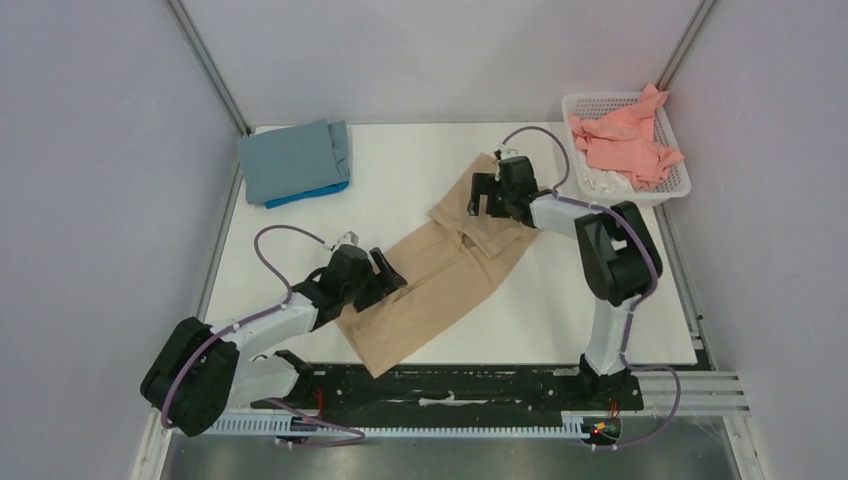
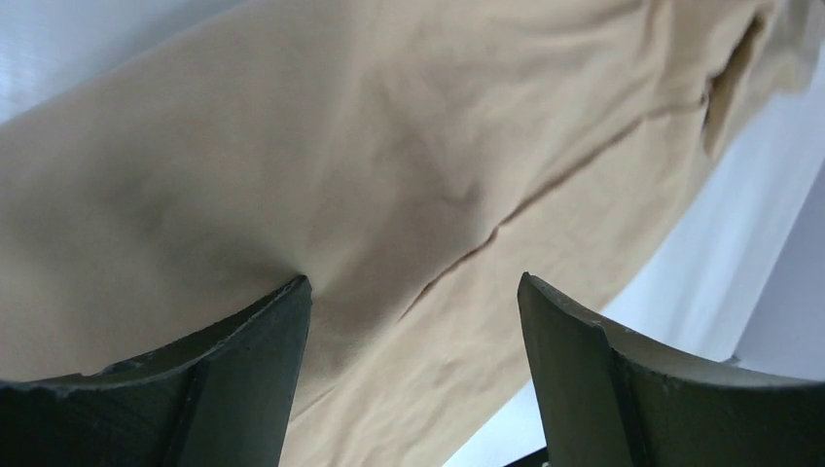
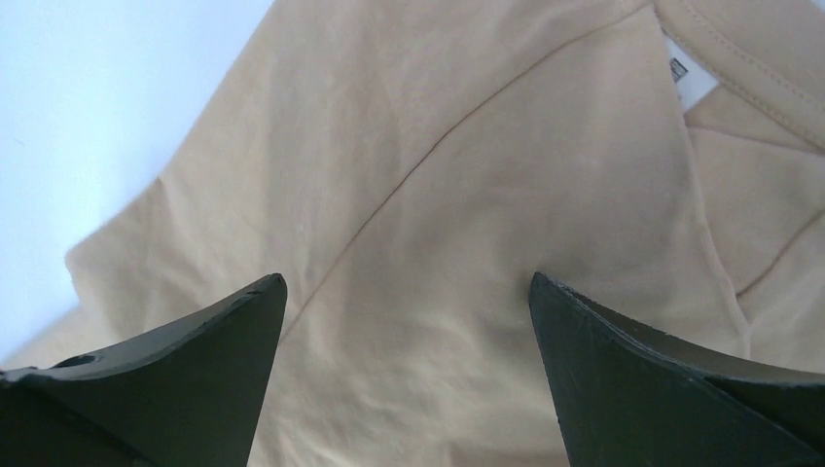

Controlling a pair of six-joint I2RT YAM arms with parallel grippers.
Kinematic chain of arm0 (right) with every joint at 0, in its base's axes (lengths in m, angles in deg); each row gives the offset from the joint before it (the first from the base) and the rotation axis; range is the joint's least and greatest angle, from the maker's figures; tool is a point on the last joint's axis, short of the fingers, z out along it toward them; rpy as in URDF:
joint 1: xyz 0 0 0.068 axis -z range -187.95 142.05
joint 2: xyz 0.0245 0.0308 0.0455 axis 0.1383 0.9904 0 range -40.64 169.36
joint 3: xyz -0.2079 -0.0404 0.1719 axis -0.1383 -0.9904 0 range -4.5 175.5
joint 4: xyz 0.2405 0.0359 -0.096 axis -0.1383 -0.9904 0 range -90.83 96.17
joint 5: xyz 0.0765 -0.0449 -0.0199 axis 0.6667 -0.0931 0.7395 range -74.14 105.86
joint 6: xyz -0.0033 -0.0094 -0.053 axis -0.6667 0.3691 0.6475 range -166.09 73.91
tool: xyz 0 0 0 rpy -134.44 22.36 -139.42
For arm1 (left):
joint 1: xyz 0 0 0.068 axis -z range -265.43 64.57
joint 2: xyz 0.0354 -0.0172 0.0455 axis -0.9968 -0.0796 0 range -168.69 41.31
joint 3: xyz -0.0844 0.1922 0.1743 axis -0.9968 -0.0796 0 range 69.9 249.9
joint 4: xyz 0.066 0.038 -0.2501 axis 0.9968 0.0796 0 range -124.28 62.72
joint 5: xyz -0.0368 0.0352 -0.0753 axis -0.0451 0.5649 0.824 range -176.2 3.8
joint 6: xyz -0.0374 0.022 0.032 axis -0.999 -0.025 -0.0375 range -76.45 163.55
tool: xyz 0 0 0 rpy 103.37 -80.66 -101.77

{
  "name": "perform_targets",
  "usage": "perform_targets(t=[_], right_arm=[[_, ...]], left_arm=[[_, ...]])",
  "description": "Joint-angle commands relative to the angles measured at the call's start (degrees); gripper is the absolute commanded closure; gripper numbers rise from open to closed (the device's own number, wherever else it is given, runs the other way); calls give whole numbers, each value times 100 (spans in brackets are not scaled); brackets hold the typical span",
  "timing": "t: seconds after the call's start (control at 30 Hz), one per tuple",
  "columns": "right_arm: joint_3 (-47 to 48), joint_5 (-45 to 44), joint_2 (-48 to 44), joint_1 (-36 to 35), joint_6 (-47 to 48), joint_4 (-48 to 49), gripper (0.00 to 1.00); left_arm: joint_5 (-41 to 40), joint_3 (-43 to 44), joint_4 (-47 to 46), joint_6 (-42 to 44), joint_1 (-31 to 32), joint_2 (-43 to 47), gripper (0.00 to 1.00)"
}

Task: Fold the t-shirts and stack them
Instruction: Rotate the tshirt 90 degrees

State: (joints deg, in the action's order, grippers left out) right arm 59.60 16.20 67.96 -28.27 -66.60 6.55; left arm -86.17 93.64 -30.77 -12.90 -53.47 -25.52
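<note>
A beige-tan t-shirt (image 1: pixel 440 275) lies in a long diagonal band across the white table, from near centre to far right of centre. My left gripper (image 1: pixel 388 268) stands open over its near-left part; in the left wrist view the tan cloth (image 2: pixel 389 175) fills the space beyond the spread fingers (image 2: pixel 263 341). Over the collar end my right gripper (image 1: pixel 485 195) is open too, with the shoulder seam and white neck label (image 3: pixel 686 78) ahead of it. A folded grey-blue t-shirt (image 1: pixel 293 158) rests on a bright blue one (image 1: pixel 310 192) at the far left.
A white lattice basket (image 1: pixel 672 185) at the far right corner holds crumpled salmon-pink t-shirts (image 1: pixel 625 135). Grey walls and metal posts close in the table on three sides. The black base rail (image 1: pixel 450 385) runs along the near edge.
</note>
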Motion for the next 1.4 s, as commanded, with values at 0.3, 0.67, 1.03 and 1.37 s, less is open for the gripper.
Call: perform_targets(t=[0.3, 0.67, 1.03, 1.37], right_arm=[[4378, 1253, 3275, 120, 509, 521, 2], [5439, 1567, 3924, 212, 364, 1065, 2], [3826, 760, 1035, 179, 1326, -454, 2], [-1552, -107, -3049, -446, 48, -141, 2]], left_arm=[[-1213, 387, -685, -1924, 2142, -1342, 14], [-1572, 1006, -702, -1918, 2639, -1810, 14], [-1912, 1837, 1193, -203, 2806, -568, 14], [-1730, 1181, 3339, 450, 2814, 1211, 14]])
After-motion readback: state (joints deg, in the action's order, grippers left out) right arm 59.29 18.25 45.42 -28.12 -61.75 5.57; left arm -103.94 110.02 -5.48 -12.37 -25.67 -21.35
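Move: The folded tan t-shirt lies diagonally beneath both open grippers, its middle about 5 cm ahead of the left hand and 8 cm to its right, and some 15 cm back from the right hand and 8 cm to its left, just below each. The blue-grey stack is about 28 cm ahead of the left hand and 21 cm to its left; the laundry basket is roughly 11 cm ahead of the right hand and 29 cm to its right. The t-shirt, already under both sets of open fingertips, is dragged round counter-clockwise: the right hand sweeps its far end about 20 cm forward and 10 cm left, while the left slides its near end some 13 cm right and slightly back. Both then come free: the right rises steeply and draws back and right, the left lifts and swings left and back. ##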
